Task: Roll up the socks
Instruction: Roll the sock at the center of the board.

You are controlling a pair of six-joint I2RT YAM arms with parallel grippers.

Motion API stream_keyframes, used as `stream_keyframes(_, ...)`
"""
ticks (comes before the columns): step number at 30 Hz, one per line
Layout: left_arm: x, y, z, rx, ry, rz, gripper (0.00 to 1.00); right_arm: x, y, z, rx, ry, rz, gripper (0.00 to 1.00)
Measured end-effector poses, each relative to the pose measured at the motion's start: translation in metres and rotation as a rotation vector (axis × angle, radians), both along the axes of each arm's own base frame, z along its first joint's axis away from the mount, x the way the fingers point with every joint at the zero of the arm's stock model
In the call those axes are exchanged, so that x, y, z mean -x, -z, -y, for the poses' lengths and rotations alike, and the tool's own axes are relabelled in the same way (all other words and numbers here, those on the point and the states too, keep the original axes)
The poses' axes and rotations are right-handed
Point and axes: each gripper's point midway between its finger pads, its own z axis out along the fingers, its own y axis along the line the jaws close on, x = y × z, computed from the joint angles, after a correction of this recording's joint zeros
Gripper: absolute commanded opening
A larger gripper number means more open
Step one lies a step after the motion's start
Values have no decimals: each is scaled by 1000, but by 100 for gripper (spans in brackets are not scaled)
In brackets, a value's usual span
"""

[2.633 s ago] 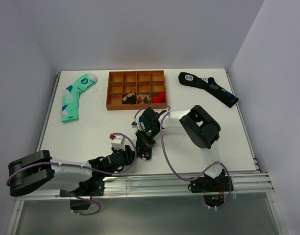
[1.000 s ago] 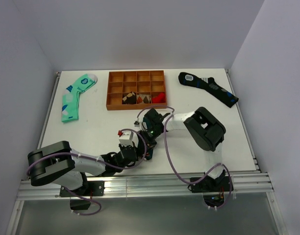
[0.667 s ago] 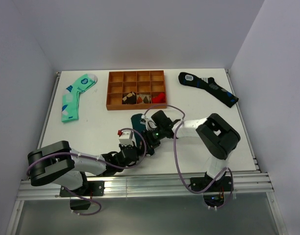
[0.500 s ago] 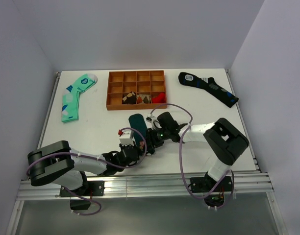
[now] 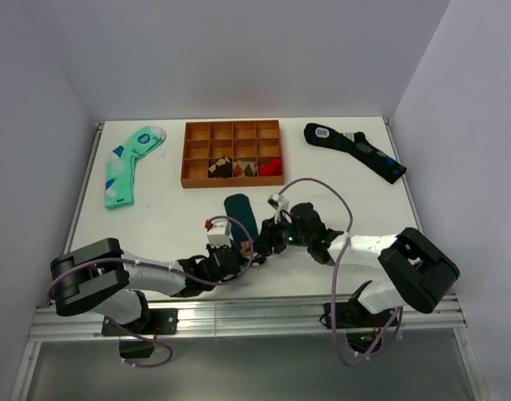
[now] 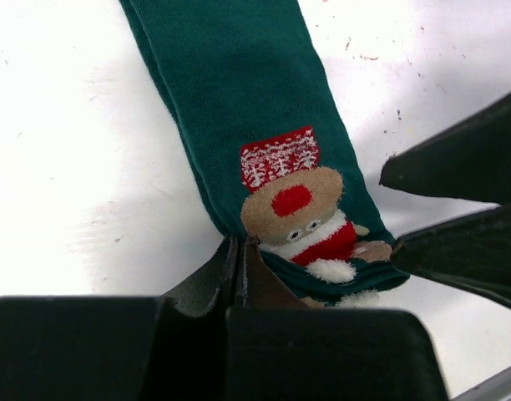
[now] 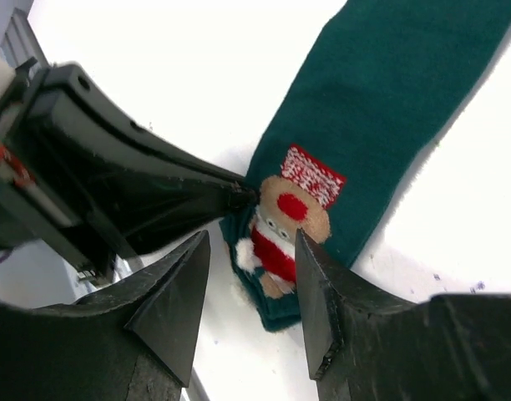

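Note:
The dark teal socks [image 5: 239, 210] lie flat and stretched out near the table's middle. Their end with the small red, white and brown figure [image 6: 293, 200] points toward the arms. My left gripper [image 6: 239, 246] is shut, its tips pinching the socks' edge beside the figure; from above it sits at the socks' near end [image 5: 241, 248]. My right gripper [image 7: 251, 236] is open, its two fingers both standing to the right of the figured end [image 7: 289, 213] without touching it. In the left wrist view, the right fingers [image 6: 456, 159] show at the right edge.
An orange compartment tray [image 5: 186, 154] with small items stands at the back centre. A mint-green patterned sock [image 5: 126, 163] lies back left and a black sock with blue patches [image 5: 356, 150] back right. The arms' cables loop over the near table.
The right arm has swung out to the right and its gripper has opened, letting go of the socks, which now lie uncovered. The left gripper has closed at the socks' end.

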Motion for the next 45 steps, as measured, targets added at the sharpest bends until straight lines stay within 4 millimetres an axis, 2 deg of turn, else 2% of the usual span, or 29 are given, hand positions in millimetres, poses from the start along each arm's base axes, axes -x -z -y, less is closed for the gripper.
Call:
stream_keyframes(5, -1, 0, 1, 18, 14, -33, 0, 10, 11, 14, -23, 30, 36, 53)
stream_keyframes(10, -8, 0, -7, 40, 24, -88, 0, 23, 25, 34, -31, 91, 60, 54)
stream_keyframes(15, -11, -1, -11, 34, 49, -127, 0, 21, 9, 41, -77, 145, 164, 55)
stream_keyframes(18, -11, -1, -12, 27, 73, -155, 0, 20, -10, 36, -89, 165, 273, 55)
stream_keyframes(22, -10, -1, -14, 7, 105, -194, 0, 32, -22, 25, -82, 136, 360, 55)
stream_keyframes(28, -10, -1, -19, -23, 140, -247, 0, 34, -1, 23, 49, 141, 392, 54)
stream_keyframes(32, -11, -1, -23, -30, 155, -276, 0, 42, 11, 14, 125, 103, 412, 54)
stream_keyframes(45, -11, 0, -25, -43, 188, -317, 0, 52, 24, -7, 247, 39, 468, 55)
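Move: The sock's reindeer end, already pinched at its left edge by the shut left fingers, has its middle about 2 cm ahead and 3 cm right of the left hand, practically at its height. From the open right hand this end lies some 6 cm to the left, about level fore and aft, and 5 cm below. The sock's far end is about 15 cm ahead and 9 cm left of the right hand; the wooden box is some 27 cm ahead and 11 cm left. The sock's reindeer end stays pinched in the left hand, which drags it about 2.5 cm left and slightly forward, low over the board, the wrist turning clockwise and tipping down some 20 degrees. The open right hand first dips right and back, lifts while swinging left, then sinks, ending about 5 cm farther back and 2 cm lower by the sock's near right corner, its wrist rolled and fingers pointing more forward. ##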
